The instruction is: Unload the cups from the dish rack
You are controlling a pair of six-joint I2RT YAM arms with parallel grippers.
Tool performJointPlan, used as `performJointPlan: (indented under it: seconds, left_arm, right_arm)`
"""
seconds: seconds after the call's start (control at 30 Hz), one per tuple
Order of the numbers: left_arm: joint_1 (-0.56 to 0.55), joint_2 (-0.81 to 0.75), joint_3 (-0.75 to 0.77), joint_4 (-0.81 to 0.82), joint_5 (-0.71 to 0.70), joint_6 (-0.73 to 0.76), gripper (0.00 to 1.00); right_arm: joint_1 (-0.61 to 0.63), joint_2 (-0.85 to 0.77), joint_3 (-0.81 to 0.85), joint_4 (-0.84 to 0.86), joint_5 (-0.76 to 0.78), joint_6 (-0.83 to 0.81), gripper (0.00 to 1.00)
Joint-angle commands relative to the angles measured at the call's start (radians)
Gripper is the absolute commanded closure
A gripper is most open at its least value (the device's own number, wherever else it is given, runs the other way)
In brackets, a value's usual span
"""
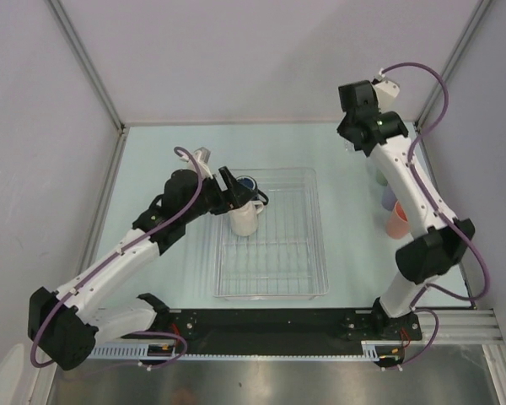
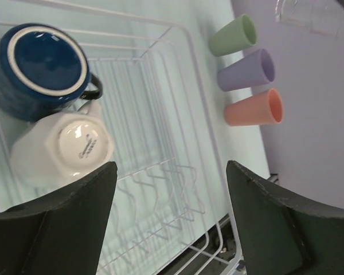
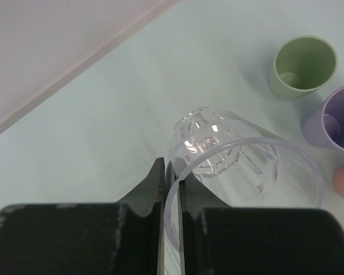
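The dish rack (image 1: pixel 310 253) lies mid-table. At its far left corner a dark blue handled mug (image 2: pixel 43 69) and a cream-white mug (image 2: pixel 69 146) stand upside down, touching. My left gripper (image 2: pixel 172 217) hovers open beside the white mug (image 1: pixel 244 218), nothing between its fingers. Out on the table to the right stand the sage green (image 2: pixel 234 35), lavender (image 2: pixel 247 70) and salmon-orange (image 2: pixel 255 107) tumblers. My right gripper (image 3: pixel 172 172) is shut on the rim of the clear glass (image 3: pixel 241 166), held tilted above the table near the green tumbler (image 3: pixel 303 66).
The right arm (image 1: pixel 409 181) reaches over the row of tumblers and partly hides them in the top view. Lilac walls enclose the table on the left, back and right. The arm bases and a black rail (image 1: pixel 270 325) line the near edge.
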Motion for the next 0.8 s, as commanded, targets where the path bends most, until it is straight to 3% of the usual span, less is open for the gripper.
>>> performJointPlan:
  seconds: [0.0, 0.37, 0.77]
  left_arm:
    - [-0.005, -0.035, 0.036, -0.135, -0.054, 0.055, 0.19]
    - [-0.01, -0.037, -0.017, -0.184, -0.096, 0.087, 0.21]
    - [-0.01, -0.001, -0.044, -0.213, -0.102, 0.07, 0.22]
  right_arm:
    - [-0.06, 0.138, 0.16, -0.122, -0.068, 0.018, 1.0]
    - [-0.096, 0.381, 0.185, -0.157, -0.066, 0.021, 1.0]
    - [-0.182, 0.488, 0.146, -0.093, -0.144, 0.012, 1.0]
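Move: My right hand holds the clear cup by its rim; the bare table spot for it lies about 5 cm ahead, 9 right and 26 below. At that depth, the green cup stands 3 ahead and 19 right, the purple one 6 back and 22 right. My empty left hand has the white mug about 17 cm below, 4 right and 1 back, with the blue mug 8 ahead and 4 right, equally low. I lower the clear cup nearly 19 cm towards the open table left of the green cup, first easing forward, later drifting right, and tip my right hand down some 25 degrees, still pinching the rim. Meanwhile my left hand sinks about 6 cm towards the white mug, edging left and rolling slightly, its fingers staying open and touching nothing. ##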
